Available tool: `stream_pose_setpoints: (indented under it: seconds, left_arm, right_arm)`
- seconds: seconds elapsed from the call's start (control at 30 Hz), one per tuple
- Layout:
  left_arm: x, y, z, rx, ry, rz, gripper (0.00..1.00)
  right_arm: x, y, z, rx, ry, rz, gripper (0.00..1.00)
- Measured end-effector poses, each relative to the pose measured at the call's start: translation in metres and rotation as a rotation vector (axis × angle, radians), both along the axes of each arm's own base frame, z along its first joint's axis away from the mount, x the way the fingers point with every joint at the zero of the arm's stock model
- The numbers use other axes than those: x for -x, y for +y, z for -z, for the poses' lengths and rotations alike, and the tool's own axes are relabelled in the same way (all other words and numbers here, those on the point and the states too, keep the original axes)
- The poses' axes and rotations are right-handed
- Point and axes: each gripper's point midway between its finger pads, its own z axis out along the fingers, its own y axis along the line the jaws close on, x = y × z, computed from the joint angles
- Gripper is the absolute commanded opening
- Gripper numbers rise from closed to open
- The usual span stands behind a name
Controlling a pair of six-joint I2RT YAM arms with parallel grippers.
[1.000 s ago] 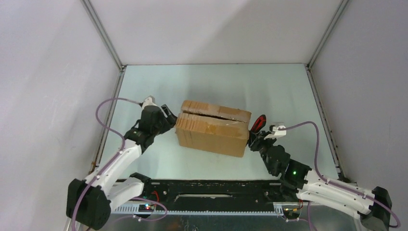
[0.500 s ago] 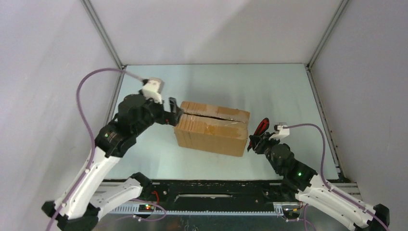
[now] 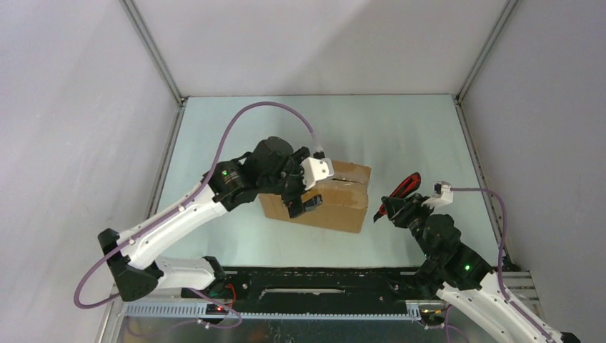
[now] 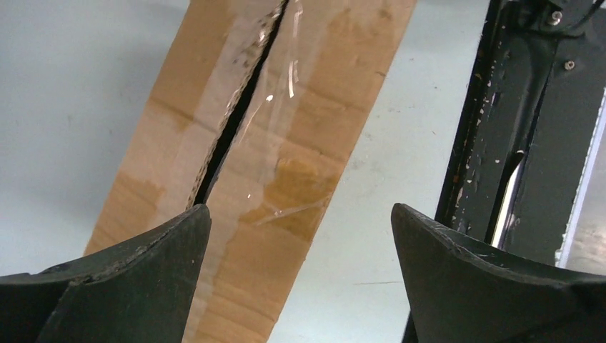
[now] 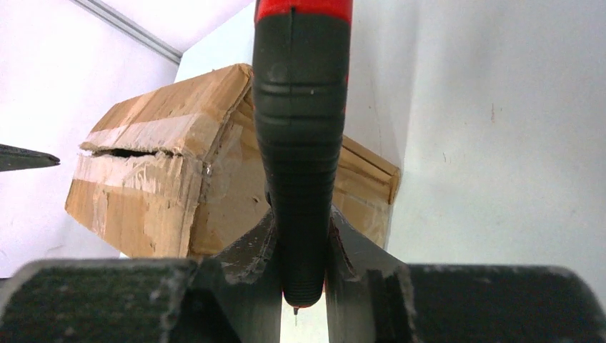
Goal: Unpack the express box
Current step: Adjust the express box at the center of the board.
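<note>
The express box (image 3: 343, 196) is a brown carton lying in the middle of the table, its taped top seam split open along its length (image 4: 243, 107). My left gripper (image 3: 299, 206) hangs over the box's left half, near its front edge. In the left wrist view the left gripper (image 4: 300, 214) is open wide above the box (image 4: 300, 143), holding nothing. My right gripper (image 3: 393, 209) is off the box's right end, shut on a red-and-black utility knife (image 3: 401, 191). The right wrist view shows the knife (image 5: 300, 143) clamped between the fingers, with the box (image 5: 164, 179) behind it.
A black rail (image 3: 321, 275) runs along the table's near edge and shows in the left wrist view (image 4: 529, 107). White enclosure walls and metal frame posts (image 3: 154, 53) bound the table on three sides. Purple cables loop from both wrists.
The left arm has swung from the box's left end up over its top, and its gripper has opened wide. The right arm has shifted only slightly to the right with the knife.
</note>
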Motion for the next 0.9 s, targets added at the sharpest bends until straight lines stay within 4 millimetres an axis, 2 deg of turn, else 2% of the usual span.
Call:
stream_pose_setpoints:
  seconds: [0.2,0.47,0.77,0.9]
  left_arm:
    - [-0.003,-0.024,0.0,-0.032,-0.065,0.149,1.0]
    - [-0.011,-0.052,0.017,-0.097,-0.097,0.264,1.0]
    - [-0.009,-0.067,0.02,-0.086,-0.069,0.315,1.0]
    - [-0.002,-0.071,0.022,-0.077,-0.045,0.329,1.0]
  right_arm:
    - [0.003,0.001,0.0,-0.027,0.013,-0.01,0.0]
    - [0.005,0.001,-0.004,-0.066,0.021,-0.012,0.0]
    - [0.003,-0.01,-0.046,-0.23,-0.006,0.075,0.0]
    - [-0.004,-0.017,-0.05,-0.301,0.005,0.152,0.0]
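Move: The taped express box lies under my empty left hand: its middle is about 4 cm ahead, 1 cm to the left and 15 cm below. Its right end is some 14 cm to the right, 3 cm ahead and 15 cm below. The red knife, in my right hand, is roughly 22 cm to the right of my left hand, 3 cm back and 6 cm lower. From my right hand, the box's middle is about 23 cm to the left, 5 cm ahead and 8 cm below. With its fingers kept wide open, I carry my left hand about 7 cm to the right over the box towards its right end, sinking some 2 cm and turning about 20 degrees clockwise. My right hand keeps its grip on the knife, almost still at first, then lifts it about 5 cm, drifting slightly right as the wrist rolls its left side up. ##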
